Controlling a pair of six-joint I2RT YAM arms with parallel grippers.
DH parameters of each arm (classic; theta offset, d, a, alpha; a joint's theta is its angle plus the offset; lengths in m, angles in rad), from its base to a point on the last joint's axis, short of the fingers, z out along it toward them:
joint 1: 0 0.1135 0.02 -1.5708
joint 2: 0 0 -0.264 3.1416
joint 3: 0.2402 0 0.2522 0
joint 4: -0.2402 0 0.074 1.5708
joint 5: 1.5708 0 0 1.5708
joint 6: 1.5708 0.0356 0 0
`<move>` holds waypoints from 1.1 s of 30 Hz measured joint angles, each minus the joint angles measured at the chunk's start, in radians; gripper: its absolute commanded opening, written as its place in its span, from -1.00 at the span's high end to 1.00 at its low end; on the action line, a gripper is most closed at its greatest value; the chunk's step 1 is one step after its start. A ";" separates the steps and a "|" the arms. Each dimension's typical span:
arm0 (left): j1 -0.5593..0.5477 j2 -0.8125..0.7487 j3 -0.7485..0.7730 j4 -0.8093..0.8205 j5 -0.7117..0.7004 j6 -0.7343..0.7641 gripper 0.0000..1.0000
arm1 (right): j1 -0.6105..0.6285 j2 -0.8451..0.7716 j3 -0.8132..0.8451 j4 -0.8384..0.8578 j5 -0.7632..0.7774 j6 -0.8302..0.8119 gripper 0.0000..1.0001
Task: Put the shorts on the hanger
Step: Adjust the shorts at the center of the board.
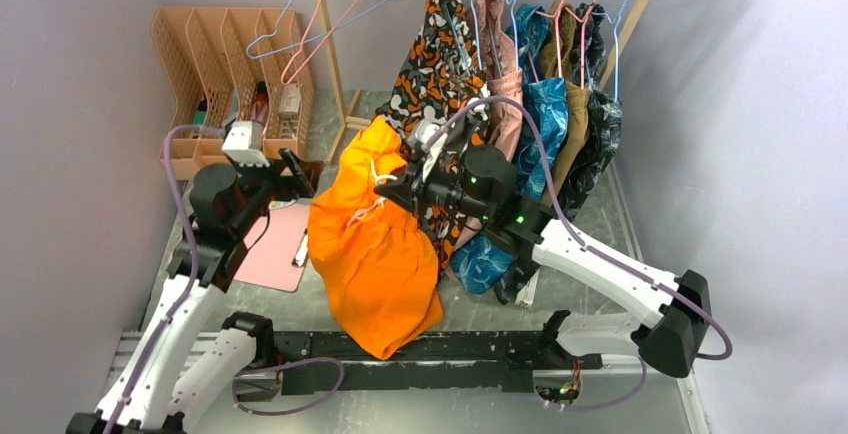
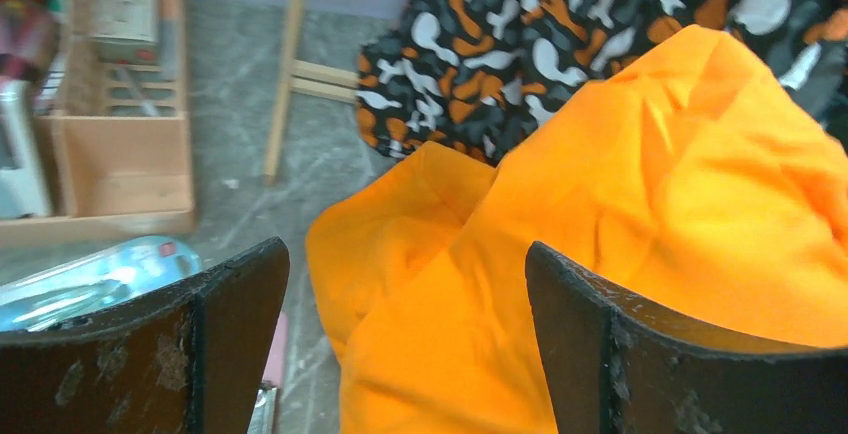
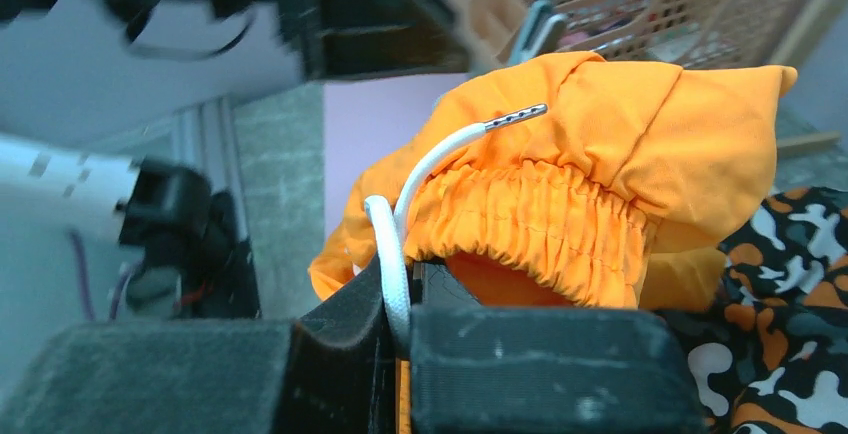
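Observation:
The bright orange shorts (image 1: 375,254) hang in a bunched heap at the middle, lifted by their gathered waistband. My right gripper (image 1: 405,179) is shut on the shorts at the waistband, with the white drawstring (image 3: 440,149) pinched between its jaws (image 3: 405,289). My left gripper (image 1: 305,176) stands open just left of the shorts, and orange fabric (image 2: 640,204) fills the view beyond its spread fingers (image 2: 405,249) without touching them. An empty pink wire hanger (image 1: 335,24) hangs on the wooden rack post at the back left.
An orange-black-white patterned garment (image 1: 440,64) hangs right behind the shorts, beside a rack of several clothes (image 1: 560,94). A light-blue hanger (image 1: 300,24) crosses the pink one. A tan desk organizer (image 1: 220,54) and a pink clipboard (image 1: 275,244) lie at the left.

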 measured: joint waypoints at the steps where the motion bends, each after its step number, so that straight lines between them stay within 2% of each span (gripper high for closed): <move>1: 0.000 0.021 0.013 0.000 0.036 0.000 -0.84 | 0.005 -0.015 0.001 -0.022 -0.028 -0.023 1.00; 3: -0.001 0.071 0.043 0.000 0.090 -0.004 -0.85 | 0.025 -0.029 0.000 -0.072 -0.068 -0.069 1.00; 6: -0.001 0.092 0.069 -0.012 0.108 -0.024 -0.86 | 0.124 -0.016 -0.025 -0.151 -0.036 -0.138 0.97; 7: -0.001 0.089 0.076 -0.021 0.106 -0.029 -0.86 | 0.172 -0.002 -0.039 -0.177 -0.015 -0.156 0.84; 10: -0.001 0.074 0.087 -0.076 0.078 -0.047 -0.88 | 0.294 0.067 -0.085 -0.259 0.024 -0.187 -0.01; 11: -0.001 0.070 0.088 -0.094 0.069 -0.051 -0.89 | 0.314 0.083 -0.101 -0.282 0.032 -0.185 -0.23; 12: -0.001 0.066 0.089 -0.116 0.060 -0.055 -0.89 | 0.322 0.089 -0.118 -0.301 0.040 -0.177 -0.40; 13: -0.001 0.064 0.089 -0.149 0.051 -0.059 -0.88 | 0.327 0.085 -0.141 -0.321 0.056 -0.177 -0.48; 21: -0.001 0.053 0.098 -0.341 0.047 -0.087 -0.83 | 0.312 -0.075 -0.211 -0.291 0.271 -0.072 -0.47; 27: -0.001 0.110 0.190 -0.518 0.129 -0.104 -0.78 | 0.305 -0.077 -0.240 -0.267 0.356 0.008 -0.44; 33: -0.001 0.129 0.191 -0.628 0.163 -0.132 -0.74 | 0.287 -0.025 -0.256 -0.242 0.378 0.078 -0.40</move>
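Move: The right hand holds the orange shorts by the waistband; their bare-eye landing place on the board lies about 10 cm back, 3 cm left and 27 cm below it. The camouflage garment hangs some 15 cm ahead and 11 cm right of this hand, the pink clipboard 5 cm ahead and 28 cm left, 27 cm below. From the open left hand, the orange shorts' middle is roughly 11 cm back, 14 cm right and 11 cm down. Right hand swings the shorts down 17 cm and back, lets go; left sinks backward, tipping some 35 degrees. ##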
